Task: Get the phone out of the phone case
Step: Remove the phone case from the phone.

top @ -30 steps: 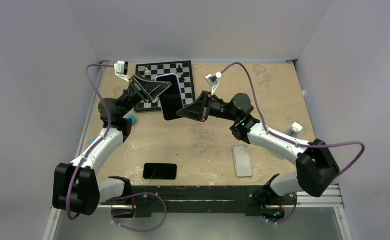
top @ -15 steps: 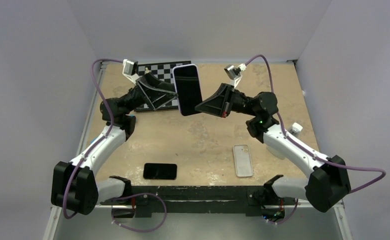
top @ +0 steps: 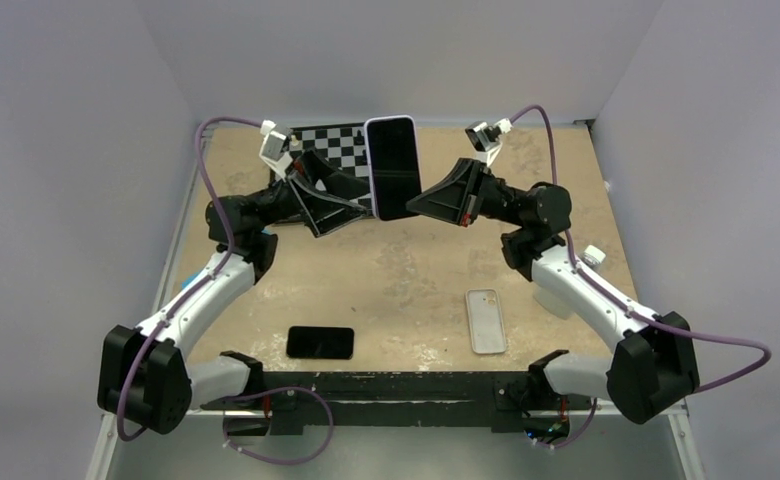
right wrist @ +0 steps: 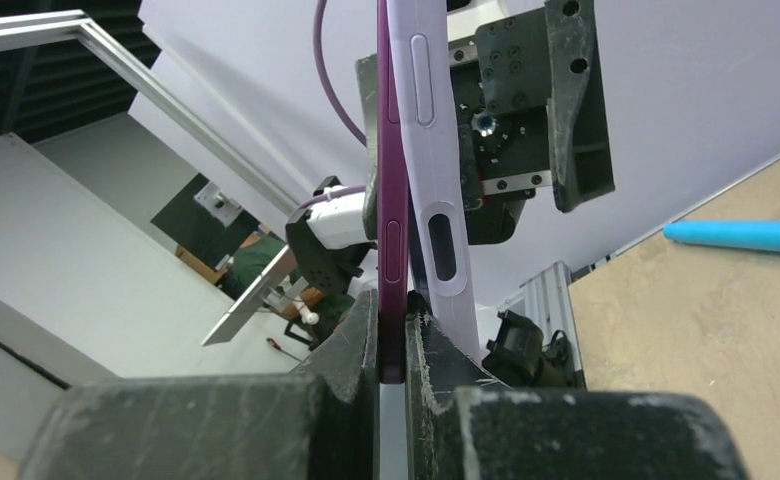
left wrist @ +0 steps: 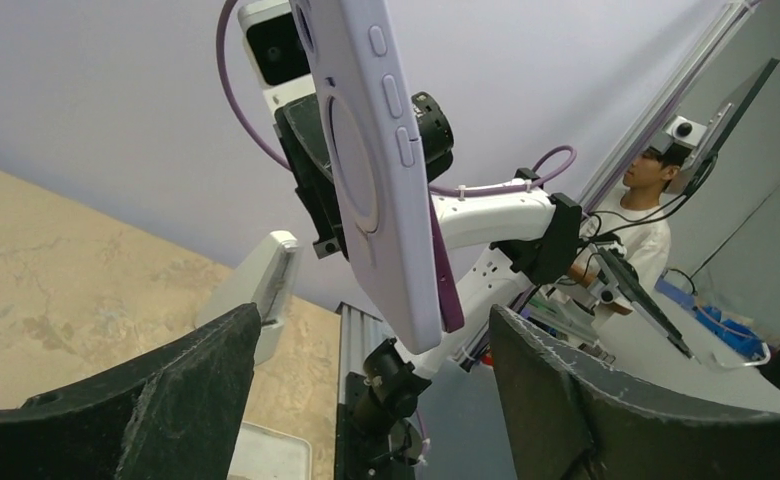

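The phone [right wrist: 391, 240], dark purple at its edge, sits in a lilac phone case [top: 393, 165] and is held upright in the air over the back of the table. My right gripper [top: 414, 207] is shut on the phone's lower right edge. In the right wrist view the right gripper [right wrist: 393, 320] pinches only the purple phone, and the case [right wrist: 431, 190] stands peeled away beside it. My left gripper [top: 368, 200] is open at the case's left side. In the left wrist view its fingers [left wrist: 176, 390] stand wide apart, the case back [left wrist: 371, 170] above them, untouched.
A black phone [top: 320, 342] lies near the front edge, and a pale empty case [top: 486, 320] to its right. A chessboard [top: 331, 138] lies at the back. A blue object [right wrist: 746, 237] rests on the table at the left, and a white object [top: 591, 255] at the right.
My right arm has carried the cased phone up and to the right. My left gripper has opened and let go of it, while the right gripper has stayed shut on it.
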Motion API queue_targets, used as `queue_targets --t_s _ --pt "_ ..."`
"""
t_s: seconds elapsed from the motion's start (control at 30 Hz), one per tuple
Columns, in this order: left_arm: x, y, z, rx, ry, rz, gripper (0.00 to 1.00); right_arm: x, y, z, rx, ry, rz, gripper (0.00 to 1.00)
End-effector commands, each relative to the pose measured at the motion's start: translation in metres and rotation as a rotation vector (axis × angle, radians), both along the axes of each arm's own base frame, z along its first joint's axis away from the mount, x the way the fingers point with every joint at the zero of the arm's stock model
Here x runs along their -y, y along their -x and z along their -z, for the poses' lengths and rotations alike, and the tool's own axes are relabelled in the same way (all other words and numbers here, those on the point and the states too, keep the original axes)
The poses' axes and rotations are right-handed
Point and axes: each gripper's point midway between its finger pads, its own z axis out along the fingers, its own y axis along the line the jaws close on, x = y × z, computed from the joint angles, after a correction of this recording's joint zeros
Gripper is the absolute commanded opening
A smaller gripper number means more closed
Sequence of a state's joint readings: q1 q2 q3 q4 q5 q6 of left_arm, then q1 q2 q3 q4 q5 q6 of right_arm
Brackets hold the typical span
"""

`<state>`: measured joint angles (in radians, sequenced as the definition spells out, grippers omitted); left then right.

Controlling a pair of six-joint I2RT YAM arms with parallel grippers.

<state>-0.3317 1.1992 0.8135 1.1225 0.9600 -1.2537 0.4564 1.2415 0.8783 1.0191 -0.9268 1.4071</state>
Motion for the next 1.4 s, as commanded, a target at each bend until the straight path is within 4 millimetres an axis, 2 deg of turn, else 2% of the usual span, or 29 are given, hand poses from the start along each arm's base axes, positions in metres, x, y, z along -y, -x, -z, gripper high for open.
queue_targets --t_s 0.0,0.27,0.4,0.57,0.7,0.9,1.1,1.17,1.2,1.27,1.37 --pt "0.005 0.009 -0.01 0.117 -0.02 -0.007 0.84 0.01 0.017 -0.029 0.104 -0.091 -0.025 0.0" --pt "0.012 0.012 -0.005 0.109 -0.035 0.002 0.74 0.009 0.015 -0.031 0.124 -0.079 -0.007 0.0" --pt "0.013 0.01 -0.003 0.098 -0.044 -0.007 0.6 0.009 0.015 -0.03 0.122 -0.078 -0.002 0.0" --pt "0.013 0.005 0.0 0.086 -0.057 -0.036 0.47 0.009 0.014 -0.029 0.116 -0.078 0.003 0.0" --pt "0.014 0.002 0.004 0.077 -0.077 -0.067 0.41 0.007 0.009 -0.027 0.115 -0.065 0.028 0.0" --pt "0.021 -0.001 0.011 0.04 -0.084 -0.059 0.38 0.002 -0.001 -0.023 0.121 -0.017 0.09 0.0" --pt "0.021 -0.007 0.017 0.019 -0.102 -0.097 0.14 0.001 -0.003 -0.022 0.132 0.011 0.109 0.0" --pt "0.018 -0.011 0.017 0.02 -0.106 -0.14 0.02 0.0 -0.004 -0.016 0.13 0.038 0.114 0.0" --pt "0.015 -0.013 0.02 0.006 -0.114 -0.167 0.0 -0.001 -0.004 -0.012 0.129 0.054 0.114 0.0" --pt "0.002 -0.032 0.028 -0.009 -0.152 -0.319 0.0 -0.002 -0.005 0.0 0.125 0.099 0.117 0.0" --pt "-0.032 -0.058 0.048 -0.085 -0.264 -0.582 0.0 -0.002 -0.01 0.029 0.123 0.216 0.14 0.0"
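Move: The lilac phone case, its lower edge already sprung partly off the phone, stands tilted between the hands, its middle about 5 cm right, 4 ahead and 3 above the open left hand; the phone is just 1 cm nearer the base. Far below on the table, the black phone is some 12 cm left and 7 back, the clear case 25 right and 2 back. From the right hand, already pinching the phone, the phone case is about 3 cm left, 3 ahead and 4 up. The left hand eases right and down by about 2 cm, with its fingers closing from wide open around the phone case's lower left corner, and pinches the lilac case edge alone, leaving the phone's purple edge outside the grip. The right hand keeps its pinch on the phone near the lower right corner, nearly still at first, then both hands sink together and drift forward, the left ending about 4 cm lower and the right 3 cm lower, with each wrist turning some 10 to 15 degrees. ##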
